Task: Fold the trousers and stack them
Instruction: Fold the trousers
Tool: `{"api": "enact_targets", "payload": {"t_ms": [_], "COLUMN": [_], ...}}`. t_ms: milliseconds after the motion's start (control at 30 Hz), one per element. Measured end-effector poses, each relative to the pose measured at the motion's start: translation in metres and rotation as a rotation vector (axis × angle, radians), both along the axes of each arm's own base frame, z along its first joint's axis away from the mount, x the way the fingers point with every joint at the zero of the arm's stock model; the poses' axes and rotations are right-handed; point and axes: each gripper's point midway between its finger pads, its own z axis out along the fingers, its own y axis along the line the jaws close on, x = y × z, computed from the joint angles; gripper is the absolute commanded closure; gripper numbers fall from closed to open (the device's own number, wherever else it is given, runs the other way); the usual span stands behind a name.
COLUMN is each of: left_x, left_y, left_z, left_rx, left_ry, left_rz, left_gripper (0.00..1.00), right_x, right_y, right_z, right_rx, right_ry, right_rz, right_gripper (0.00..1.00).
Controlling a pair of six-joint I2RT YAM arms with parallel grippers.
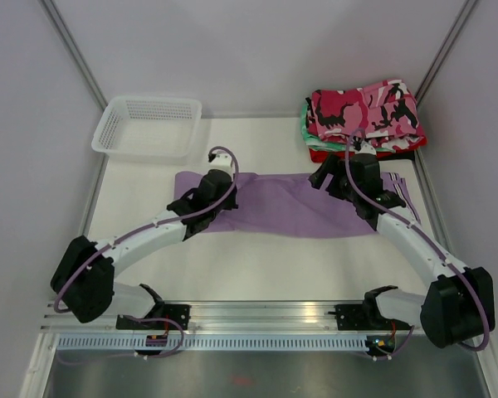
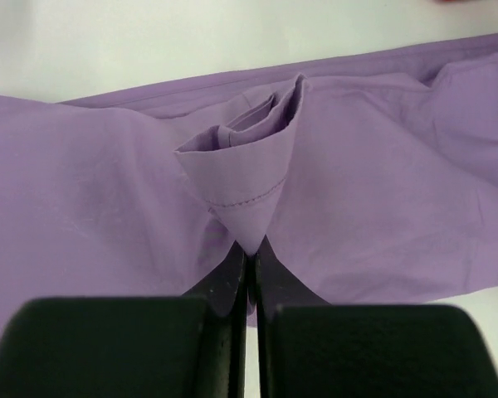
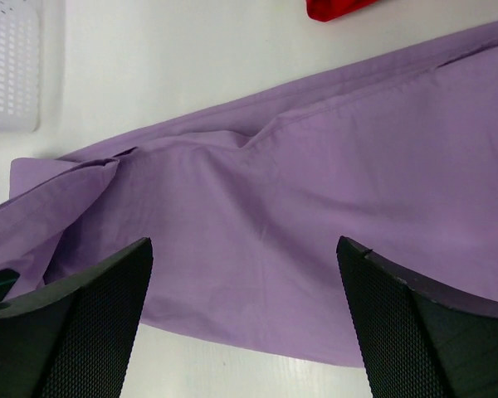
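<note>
The lilac trousers lie flat and lengthwise across the middle of the table. My left gripper is at their left end, shut on a pinched-up fold of lilac fabric, with the jaws pressed together on the cloth. Over the right part of the same trousers hovers my right gripper, wide open with nothing between its fingers; only the lilac cloth shows below. The pink, white and black camouflage trousers sit folded on top of a pile at the back right.
A white perforated basket stands at the back left, its corner also in the right wrist view. Under the camouflage pair lie a green-and-white folded garment and a red one. Walls close in the table's sides.
</note>
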Motion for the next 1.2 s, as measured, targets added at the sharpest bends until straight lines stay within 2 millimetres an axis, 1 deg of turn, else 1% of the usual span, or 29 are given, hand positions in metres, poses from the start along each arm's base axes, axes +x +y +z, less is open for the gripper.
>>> {"api": "enact_targets", "payload": {"t_ms": [67, 167, 267, 367, 433, 500, 633, 733, 800, 833, 867, 900, 933, 967, 1067, 1133, 1200], "left_x": [0.003, 0.014, 0.021, 0.018, 0.014, 0.003, -0.023, -0.034, -0.038, -0.039, -0.04, -0.04, -0.041, -0.042, -0.044, -0.044, -0.046], "left_y": [-0.015, -0.032, -0.044, -0.051, -0.058, -0.069, -0.09, -0.096, -0.094, -0.093, -0.092, -0.092, -0.092, -0.092, -0.094, -0.097, -0.097], "left_z": [-0.005, -0.008, -0.005, -0.002, -0.003, -0.008, -0.024, -0.038, -0.049, -0.054, -0.058, -0.062, -0.064, -0.066, -0.064, -0.054, -0.041], "left_rx": [-0.001, 0.001, -0.02, -0.053, -0.067, -0.067, -0.045, -0.022, -0.001, 0.009, 0.019, 0.026, 0.025, 0.031, 0.034, 0.02, -0.006], "left_ry": [0.009, 0.023, 0.021, 0.018, 0.009, 0.009, 0.026, 0.044, 0.06, 0.069, 0.077, 0.083, 0.091, 0.101, 0.124, 0.123, 0.111], "left_rz": [0.005, 0.045, 0.08, 0.086, 0.068, 0.033, -0.043, -0.071, -0.074, -0.074, -0.073, -0.074, -0.071, -0.076, -0.082, -0.09, -0.096], "left_gripper": [0.98, 0.98, 0.98, 0.98, 0.98, 0.98, 0.98, 0.98, 0.82, 0.66, 0.32, 0.24, 0.17, 0.05, 0.0, 0.0, 0.0], "right_x": [-0.004, -0.009, -0.015, -0.021, -0.025, -0.027, -0.026, -0.022, -0.019, -0.017, -0.015, -0.014, -0.013, -0.012, -0.012, -0.013, -0.013], "right_y": [-0.005, -0.005, -0.003, 0.001, 0.005, 0.012, 0.028, 0.036, 0.038, 0.04, 0.042, 0.043, 0.045, 0.046, 0.053, 0.059, 0.067], "right_z": [-0.001, -0.007, -0.014, -0.023, -0.027, -0.029, -0.031, -0.035, -0.035, -0.035, -0.035, -0.036, -0.038, -0.041, -0.051, -0.056, -0.059], "right_rx": [-0.006, -0.013, -0.007, 0.014, 0.047, 0.1, 0.223, 0.288, 0.311, 0.323, 0.333, 0.341, 0.348, 0.352, 0.357, 0.35, 0.339], "right_ry": [0.01, 0.037, 0.063, 0.093, 0.108, 0.12, 0.132, 0.149, 0.153, 0.153, 0.152, 0.154, 0.16, 0.166, 0.199, 0.216, 0.224], "right_rz": [-0.01, 0.003, 0.02, 0.033, 0.039, 0.041, 0.041, 0.033, 0.028, 0.027, 0.028, 0.029, 0.031, 0.035, 0.052, 0.069, 0.095], "right_gripper": [0.02, 0.02, 0.02, 0.02, 0.02, 0.02, 0.02, 0.02, 0.02, 0.02, 0.02, 0.02, 0.02, 0.02, 0.02, 0.02, 0.02]}}
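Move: The left hand already holds the ends of the purple trousers' legs. Their laying place on the middle of the trousers is about 13 cm to its right, level ahead, some 8 cm below. The folded left edge lies about 16 cm to its left. From the right hand, empty and open, that place is about 12 cm left, 3 cm back and 10 cm down. The stack of clothes stands 12 cm right of that hand and 20 cm ahead. Rightwards by about 10 cm, swinging slightly forward before drawing back some 5 cm, the left hand carries the leg ends over the trousers and lowers them, opens wide to let go, then starts to lift. The open right hand eases slightly back, then goes left and down about 6 cm each way towards the laid hems, rolling some 20 degrees with its left side rising. ##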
